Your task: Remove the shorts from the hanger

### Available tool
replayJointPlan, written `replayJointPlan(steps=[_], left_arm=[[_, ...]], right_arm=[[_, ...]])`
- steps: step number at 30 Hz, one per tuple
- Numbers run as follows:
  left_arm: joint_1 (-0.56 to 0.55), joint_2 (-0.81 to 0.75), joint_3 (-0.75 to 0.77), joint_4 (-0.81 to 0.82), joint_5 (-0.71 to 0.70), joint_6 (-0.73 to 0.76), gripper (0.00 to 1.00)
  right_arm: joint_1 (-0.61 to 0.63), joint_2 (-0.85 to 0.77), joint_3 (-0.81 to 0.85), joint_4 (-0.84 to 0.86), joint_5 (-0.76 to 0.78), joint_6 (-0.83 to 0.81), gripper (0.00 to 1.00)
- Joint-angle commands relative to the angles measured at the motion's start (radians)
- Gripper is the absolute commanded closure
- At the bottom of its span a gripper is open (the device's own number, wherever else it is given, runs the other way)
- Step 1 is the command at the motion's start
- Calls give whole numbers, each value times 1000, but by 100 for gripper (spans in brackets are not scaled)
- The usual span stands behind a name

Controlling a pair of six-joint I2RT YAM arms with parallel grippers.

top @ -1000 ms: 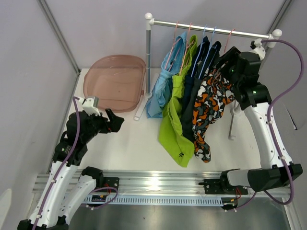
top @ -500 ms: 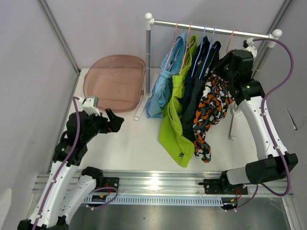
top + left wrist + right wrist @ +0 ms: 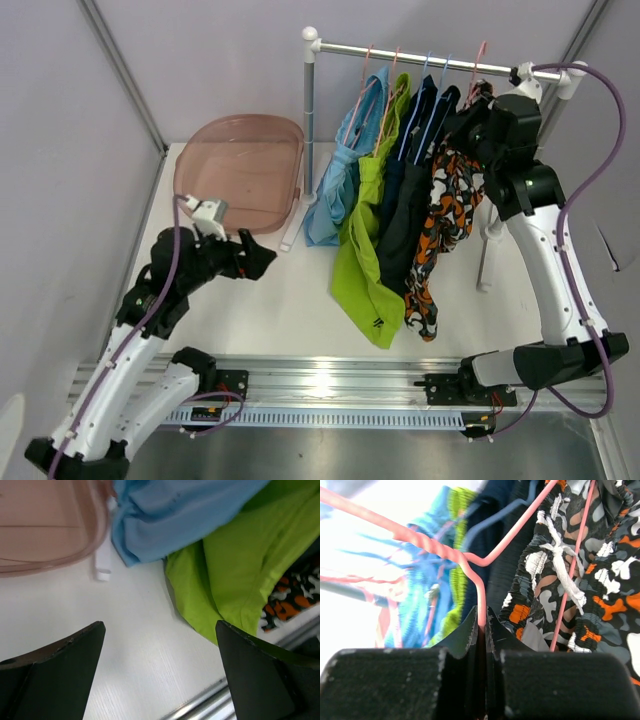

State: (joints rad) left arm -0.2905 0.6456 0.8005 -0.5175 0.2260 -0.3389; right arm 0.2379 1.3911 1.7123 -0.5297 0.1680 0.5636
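Several shorts hang on wire hangers from a rail (image 3: pixel 430 57): light blue (image 3: pixel 335 190), lime green (image 3: pixel 365 270), two dark navy (image 3: pixel 400 215), and orange-black-white patterned shorts (image 3: pixel 445 215). My right gripper (image 3: pixel 482 100) is shut on the pink hanger (image 3: pixel 481 587) of the patterned shorts (image 3: pixel 580 580), just under the rail. My left gripper (image 3: pixel 262 266) is open and empty, low over the table, left of the green shorts (image 3: pixel 235 575) and the blue shorts (image 3: pixel 175 515).
A pink translucent basin (image 3: pixel 240 172) sits at the back left, also in the left wrist view (image 3: pixel 45 530). The rack's white post (image 3: pixel 309 120) and foot (image 3: pixel 295 225) stand beside it. A second rack leg (image 3: pixel 487 250) stands at the right.
My right gripper has risen toward the rail with the pink hanger, lifting the patterned shorts. My left gripper has moved right, toward the hanging shorts.
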Motion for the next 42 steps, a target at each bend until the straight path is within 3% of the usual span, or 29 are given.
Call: replayJointPlan(steps=[1, 6, 9, 12, 22, 28, 29, 31, 32, 33, 34, 35, 41, 42], left_arm=[[-168, 70, 166, 85, 23, 40, 1], [-558, 273, 379, 148, -62, 124, 1], [-730, 426, 511, 206, -89, 162, 1], [-827, 572, 621, 276, -80, 169, 1], [-927, 980, 936, 314, -69, 189, 1], [-934, 1080, 959, 333, -155, 207, 1], [-935, 1088, 959, 336, -169, 205, 5], [-935, 1101, 951, 347, -206, 205, 24], [-935, 1103, 950, 349, -217, 202, 49], [-935, 1102, 947, 350, -221, 202, 64], [-937, 1097, 925, 353, -240, 201, 91], [-937, 1079, 913, 356, -270, 190, 100], [-966, 932, 734, 401, -376, 176, 100], [-990, 863, 632, 410, -387, 170, 100]], right_arm=[[11, -98, 93, 36, 10, -64, 100], [14, -153, 86, 7, 11, -61, 100], [14, -179, 54, -9, 2, -41, 100], [15, -204, 18, -18, -13, -21, 100], [17, -296, -59, -49, -39, 19, 100], [17, -328, -43, -82, -42, 19, 100], [17, -334, -42, -85, -45, 21, 100], [17, -348, -39, -93, -47, 24, 100], [17, -349, -39, -96, -47, 25, 100], [18, -356, -37, -98, -45, 27, 100], [18, -359, -37, -99, -39, 27, 100], [17, -360, -36, -102, -38, 27, 100], [17, -354, -33, -105, -12, 19, 100], [17, -351, -30, -105, 1, 16, 100]])
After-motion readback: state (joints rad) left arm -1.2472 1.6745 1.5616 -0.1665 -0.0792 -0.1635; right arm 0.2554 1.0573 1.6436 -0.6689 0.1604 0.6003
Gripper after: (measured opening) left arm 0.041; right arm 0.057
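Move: The patterned shorts' middle hangs some 37 cm to the left hand's right, about 10 cm farther out and near its own height. The lime shorts stand on the way, about 23 cm right and 8 cm out, and the dark shorts beyond them, about 29 cm right and 9 cm out. The right hand, gripping the pink hanger, has the patterned shorts' middle roughly 18 cm below and level fore-and-aft and sideways; the rod is about 9 cm ahead, 8 cm up, level sideways. Rightward in a fast arc the open left hand sweeps nearly 40 cm, rising and drawing back a little past the hung clothes, swinging clockwise and then sinking to the patterned shorts, where its fingers shut and pinch the cloth of the lower half. Meanwhile the right hand, still gripping the pink hanger, draws it back about 11 cm and up, away from the rod. ##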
